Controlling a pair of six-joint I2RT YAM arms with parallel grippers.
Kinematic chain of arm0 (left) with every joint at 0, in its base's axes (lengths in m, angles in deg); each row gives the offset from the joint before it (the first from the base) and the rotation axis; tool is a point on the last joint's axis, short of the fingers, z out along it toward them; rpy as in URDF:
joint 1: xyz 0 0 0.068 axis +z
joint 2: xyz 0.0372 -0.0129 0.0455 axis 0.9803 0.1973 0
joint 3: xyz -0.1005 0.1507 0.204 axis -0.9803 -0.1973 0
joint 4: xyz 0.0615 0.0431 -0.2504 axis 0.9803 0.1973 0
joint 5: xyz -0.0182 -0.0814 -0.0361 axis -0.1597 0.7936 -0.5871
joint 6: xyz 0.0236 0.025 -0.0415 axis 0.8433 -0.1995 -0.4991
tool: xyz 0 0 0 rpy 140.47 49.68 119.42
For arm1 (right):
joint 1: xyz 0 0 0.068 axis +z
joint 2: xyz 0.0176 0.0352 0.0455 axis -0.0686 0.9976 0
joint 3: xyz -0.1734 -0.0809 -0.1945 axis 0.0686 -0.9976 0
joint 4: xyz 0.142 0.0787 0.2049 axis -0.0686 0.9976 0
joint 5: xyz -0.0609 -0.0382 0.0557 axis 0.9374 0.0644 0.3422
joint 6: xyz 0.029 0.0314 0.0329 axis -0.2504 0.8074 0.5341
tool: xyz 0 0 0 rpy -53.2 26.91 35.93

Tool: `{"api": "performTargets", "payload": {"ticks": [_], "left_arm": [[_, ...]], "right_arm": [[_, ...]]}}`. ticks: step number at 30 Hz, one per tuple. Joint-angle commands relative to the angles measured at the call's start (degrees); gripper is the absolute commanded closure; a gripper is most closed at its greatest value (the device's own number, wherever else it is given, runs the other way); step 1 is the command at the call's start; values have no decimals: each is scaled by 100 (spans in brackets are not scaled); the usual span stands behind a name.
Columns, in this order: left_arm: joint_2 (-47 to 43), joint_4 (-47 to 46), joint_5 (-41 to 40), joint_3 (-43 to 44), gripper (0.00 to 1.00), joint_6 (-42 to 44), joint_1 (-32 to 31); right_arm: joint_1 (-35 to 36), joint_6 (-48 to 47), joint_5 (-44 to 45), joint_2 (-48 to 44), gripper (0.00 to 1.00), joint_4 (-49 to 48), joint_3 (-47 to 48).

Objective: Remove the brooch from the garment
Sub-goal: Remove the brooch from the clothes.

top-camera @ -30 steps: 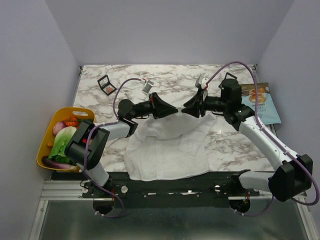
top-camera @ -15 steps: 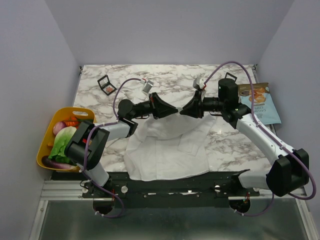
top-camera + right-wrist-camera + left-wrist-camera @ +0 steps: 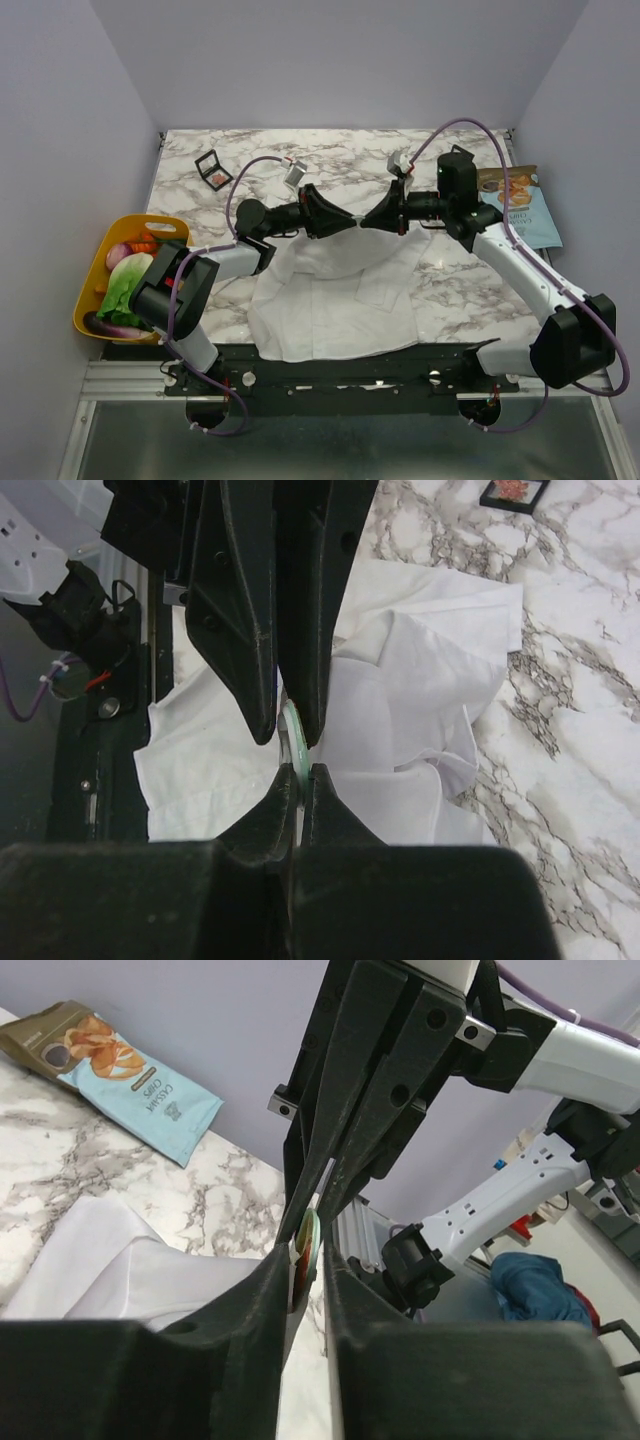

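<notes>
The white garment (image 3: 330, 290) lies rumpled near the table's front, with a fold pulled up to where both grippers meet tip to tip. The brooch (image 3: 306, 1245), a small green and orange-red disc, stands edge-on between the fingertips. My right gripper (image 3: 366, 222) reaches in from the right and is shut on the brooch (image 3: 293, 730), pinching its lower rim. My left gripper (image 3: 350, 220) comes from the left. In its wrist view the left gripper (image 3: 305, 1260) has its jaws slightly parted, the brooch and cloth lying against one finger and a thin gap at the other.
A yellow basket (image 3: 90, 290) of vegetables hangs off the table's left edge. A black makeup palette (image 3: 213, 169) lies at the back left. A blue snack bag (image 3: 515, 205) rests at the right edge. Two small silvery wrist cameras sit on the grippers.
My right gripper has closed onto the brooch. The left jaws have parted a little. Both arms stay tip to tip above the garment.
</notes>
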Motion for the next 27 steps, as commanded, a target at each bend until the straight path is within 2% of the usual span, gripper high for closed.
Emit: {"api": "performTargets", "payload": {"ticks": [1, 3, 8, 11, 16, 25, 26, 27], "left_arm": [[-79, -2111, -75, -48, 59, 30, 17], [-78, -2085, -84, -57, 55, 100, 26], [-96, -1656, 83, 22, 53, 337, 35], [-140, -1269, 101, 4, 53, 793, 35], [-175, -583, 101, -48, 52, 1741, 26], [-201, 1911, -531, 162, 50, 3815, -307], [-219, 2671, -680, 241, 50, 4070, -378], [-271, 2966, -777, 381, 50, 4543, -448]], "right_arm": [[8, -254, 275, 63, 99, 589, 401], [16, -430, 749, 81, 99, 837, 595], [16, -781, 1968, -16, 99, 1435, 806], [16, -931, 2689, 72, 99, 2031, 1122], [17, -1195, 3263, 108, 99, 3042, 1500], [69, -1433, 4090, 309, 99, 4334, 1755], [78, -1459, 4168, 335, 99, 4423, 1764], [87, -1485, 4343, 431, 99, 4546, 1782]]}}
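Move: The brooch, with the garment's cloth gathered on it, sits right at the right hand's closed fingertips, about 1 cm to its left. It is also about 1 cm to the right of the left hand's fingertips. From the right hand the black compact lies some 16 cm ahead and 23 cm to the right, and the chips bag about 5 cm ahead and 37 cm to the right, both roughly 15 cm lower. Still pinching the brooch, the right hand draws about 9 cm right, fingertips dipping; the left opens, sinking. ##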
